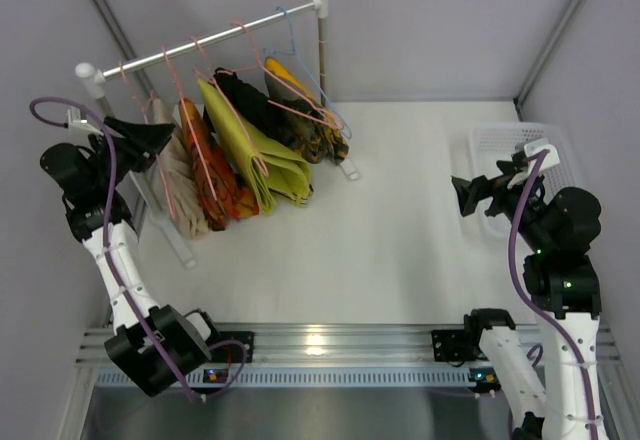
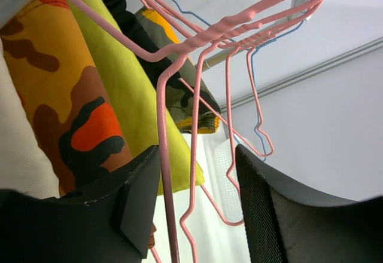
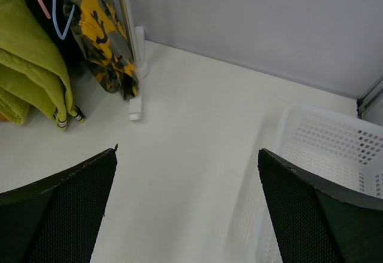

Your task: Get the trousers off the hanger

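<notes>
Pale beige trousers (image 1: 185,188) and orange-red patterned trousers (image 1: 215,172) hang on pink hangers (image 1: 180,90) at the left end of the rail (image 1: 215,39). My left gripper (image 1: 150,133) is raised beside the beige pair, just under the rail. In the left wrist view its jaws (image 2: 197,197) stand apart around two pink hanger wires (image 2: 161,155). One wire runs close to the left finger (image 2: 134,197), and neither wire is clamped. The beige cloth (image 2: 21,161) and the orange-red cloth (image 2: 66,107) fill the left of that view. My right gripper (image 1: 466,196) hovers wide open and empty at the right.
More garments hang further along the rail: a yellow-green one (image 1: 265,155), a dark one (image 1: 262,108) and a yellow camouflage one (image 1: 322,128) on a blue hanger. A white basket (image 1: 500,150) stands at the right by my right arm. The rack's foot (image 3: 136,104) rests on the table.
</notes>
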### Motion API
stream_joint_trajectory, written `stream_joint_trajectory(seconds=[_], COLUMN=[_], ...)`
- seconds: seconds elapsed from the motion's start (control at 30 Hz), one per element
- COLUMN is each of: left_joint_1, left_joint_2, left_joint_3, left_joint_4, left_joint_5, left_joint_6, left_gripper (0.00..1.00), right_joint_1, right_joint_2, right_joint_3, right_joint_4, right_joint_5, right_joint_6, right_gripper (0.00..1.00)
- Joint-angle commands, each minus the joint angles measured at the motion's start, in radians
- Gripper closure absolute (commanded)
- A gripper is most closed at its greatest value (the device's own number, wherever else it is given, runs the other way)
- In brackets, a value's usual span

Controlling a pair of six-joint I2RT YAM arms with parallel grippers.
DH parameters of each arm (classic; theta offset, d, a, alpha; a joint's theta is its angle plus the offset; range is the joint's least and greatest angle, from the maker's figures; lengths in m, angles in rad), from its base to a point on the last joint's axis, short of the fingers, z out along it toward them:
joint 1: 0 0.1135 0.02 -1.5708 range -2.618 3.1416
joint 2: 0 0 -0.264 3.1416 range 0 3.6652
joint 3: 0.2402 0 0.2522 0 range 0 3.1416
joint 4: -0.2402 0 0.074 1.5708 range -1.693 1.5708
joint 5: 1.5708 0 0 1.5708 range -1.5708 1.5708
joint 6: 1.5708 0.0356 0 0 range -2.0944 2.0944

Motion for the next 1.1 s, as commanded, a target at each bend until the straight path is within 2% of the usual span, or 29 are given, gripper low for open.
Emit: stream_joint_trajectory(seconds=[0.0,0.13,0.3,0.43,0.47,0.5,0.77,0.93,1.07], left_joint_1=[0.008,0.008,0.006,0.006,0.006,0.006,0.004,0.006,0.006], left_joint_2=[0.012,0.017,-0.021,-0.051,-0.057,-0.072,-0.173,-0.233,-0.27], left_joint_3=[-0.031,-0.039,-0.1,-0.097,-0.096,-0.093,-0.038,0.035,0.085], left_joint_4=[0.264,0.31,0.523,0.535,0.537,0.54,0.587,0.528,0.508], left_joint_5=[0.065,0.071,0.07,0.059,0.053,0.039,-0.025,-0.035,0.01], left_joint_6=[-0.157,-0.216,-0.337,-0.339,-0.339,-0.339,-0.322,-0.278,-0.293], left_gripper=[0.43,0.5,0.61,0.84,0.97,1.0,1.0,1.0,1.0], right_joint_1=[-0.017,-0.017,-0.017,-0.017,-0.017,-0.017,-0.017,-0.017,-0.017], right_joint_2=[0.009,0.011,0.016,0.014,0.014,0.014,0.017,0.026,0.031], right_joint_3=[0.003,-0.001,-0.003,-0.003,-0.001,-0.003,0.006,0.02,0.028], right_joint_4=[0.036,0.043,0.048,0.048,0.048,0.05,0.048,0.048,0.053], right_joint_5=[-0.01,-0.013,-0.021,-0.022,-0.025,-0.025,-0.053,-0.086,-0.114], right_joint_6=[-0.008,-0.002,0.004,0.006,0.006,0.007,0.009,0.02,0.03], right_gripper=[0.01,0.01,0.01,0.0,0.01,0.0,0.01,0.01,0.01])
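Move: The near wire of the leftmost pink hanger stands between the left hand's open fingers, about 1 cm ahead and level with them. Its beige trousers hang roughly 2 cm farther out, 4 cm to the right and 8 cm below the hand. The orange camouflage trousers are some 10 cm right, 3 cm ahead and 9 cm below. From the right hand, that hanger wire lies about 57 cm left, 11 cm ahead and 3 cm above. Almost in place at first, the left hand shuts its fingers from a bit over half open and pinches the near wire of the leftmost pink hanger. Keeping that pinch, it then rises about 10 cm while drawing back some 6 cm and to the right some 5 cm, the fingertips tipping upward by about 15 degrees, to lift the hook off the rail. ##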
